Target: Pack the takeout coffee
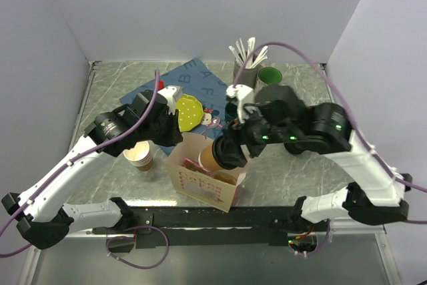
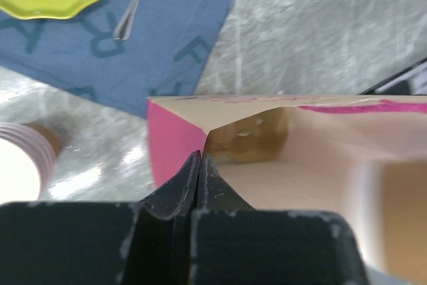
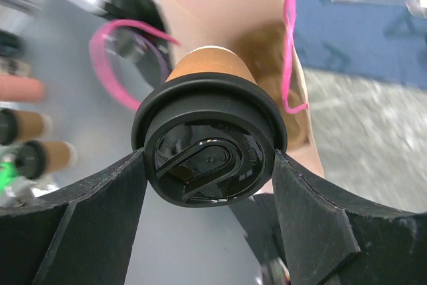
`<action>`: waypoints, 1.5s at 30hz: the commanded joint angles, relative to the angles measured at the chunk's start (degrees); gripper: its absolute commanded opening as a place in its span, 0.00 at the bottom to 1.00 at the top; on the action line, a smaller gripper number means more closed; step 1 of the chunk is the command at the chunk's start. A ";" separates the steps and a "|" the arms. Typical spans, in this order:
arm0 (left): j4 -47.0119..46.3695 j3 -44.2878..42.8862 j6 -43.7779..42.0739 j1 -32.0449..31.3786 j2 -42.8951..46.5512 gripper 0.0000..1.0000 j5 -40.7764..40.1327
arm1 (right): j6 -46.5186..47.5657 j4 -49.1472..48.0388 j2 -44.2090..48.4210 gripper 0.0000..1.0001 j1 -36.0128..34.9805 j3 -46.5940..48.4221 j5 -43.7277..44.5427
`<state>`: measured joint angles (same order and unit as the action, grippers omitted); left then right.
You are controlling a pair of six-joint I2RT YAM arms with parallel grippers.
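Note:
The takeout coffee, a brown paper cup with a black lid, hangs tilted over the open mouth of a paper bag with pink handles. My right gripper is shut on it, one finger on each side of the lid. From above, the cup's brown body points down-left into the bag, just below my right gripper. At the bag's back-left corner my left gripper is shut on the rim. In the left wrist view the left gripper has its jaws pressed together at the bag's edge.
A stack of lidless paper cups stands just left of the bag. Behind the bag lies a blue mat with a yellow-green plate and a spoon. A utensil holder and a green mug stand at the back.

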<state>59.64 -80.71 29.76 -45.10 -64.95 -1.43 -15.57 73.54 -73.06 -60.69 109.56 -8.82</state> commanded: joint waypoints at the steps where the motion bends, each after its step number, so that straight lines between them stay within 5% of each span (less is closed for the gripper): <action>1: -6.28 -1.74 5.48 -0.16 1.05 0.01 4.41 | 1.06 10.22 -2.70 0.47 -1.45 2.24 10.47; 10: -14.37 -4.10 11.11 -0.16 -3.16 0.01 4.07 | 8.18 15.41 -4.11 0.48 -0.93 4.00 22.96; 20: -31.67 10.74 12.17 -0.16 6.14 0.01 6.53 | 8.89 7.15 0.45 0.48 -1.19 -8.39 20.86; 25: -29.06 8.82 11.11 -0.16 3.34 0.02 5.13 | 12.32 5.30 1.95 0.48 -1.10 -12.43 19.98; 29: -24.31 6.10 9.71 -0.16 2.81 0.41 2.84 | 13.29 3.37 4.23 0.47 -1.28 -14.90 18.58; 32: -19.48 4.60 6.37 -0.25 3.07 0.53 3.54 | 13.38 1.17 5.55 0.47 -1.10 -15.95 16.56; 37: -11.92 3.45 5.49 -0.42 3.86 0.55 3.01 | 11.79 -0.23 5.81 0.45 -1.71 -17.78 15.32; 45: -17.10 5.83 0.83 -0.43 1.94 0.59 2.59 | 9.60 0.29 5.12 0.46 -3.65 -18.15 16.90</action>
<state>44.93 -74.00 33.87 -45.25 -61.82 3.20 -4.58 74.56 -67.85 -63.29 90.74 7.20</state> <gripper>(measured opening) 0.582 0.768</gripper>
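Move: The bag's mouth, which I'm taking the lidded coffee cup to, lies about 7 cm to the left of my right hand and some 8 cm below it, about level fore and aft. The dark green mug stands roughly 18 cm ahead of that hand, 3 cm right and 30 cm lower. From my left hand, already shut on the bag's left rim, the mouth's middle is about 12 cm right and 5 cm back; the cup stack stands 14 cm to its left, some 20 cm lower. I lower the cup, still gripped by its lid in my right hand, about 9 cm into the bag, first swinging forward around 5 cm and then easing partly back while drifting right, and tip the wrist so the cup points more steeply down. My left hand, pinching the rim, pulls it some 5 cm right, slightly up and forward while rolling about 20 degrees, then opens, lets the rim go and eases back left and down. ##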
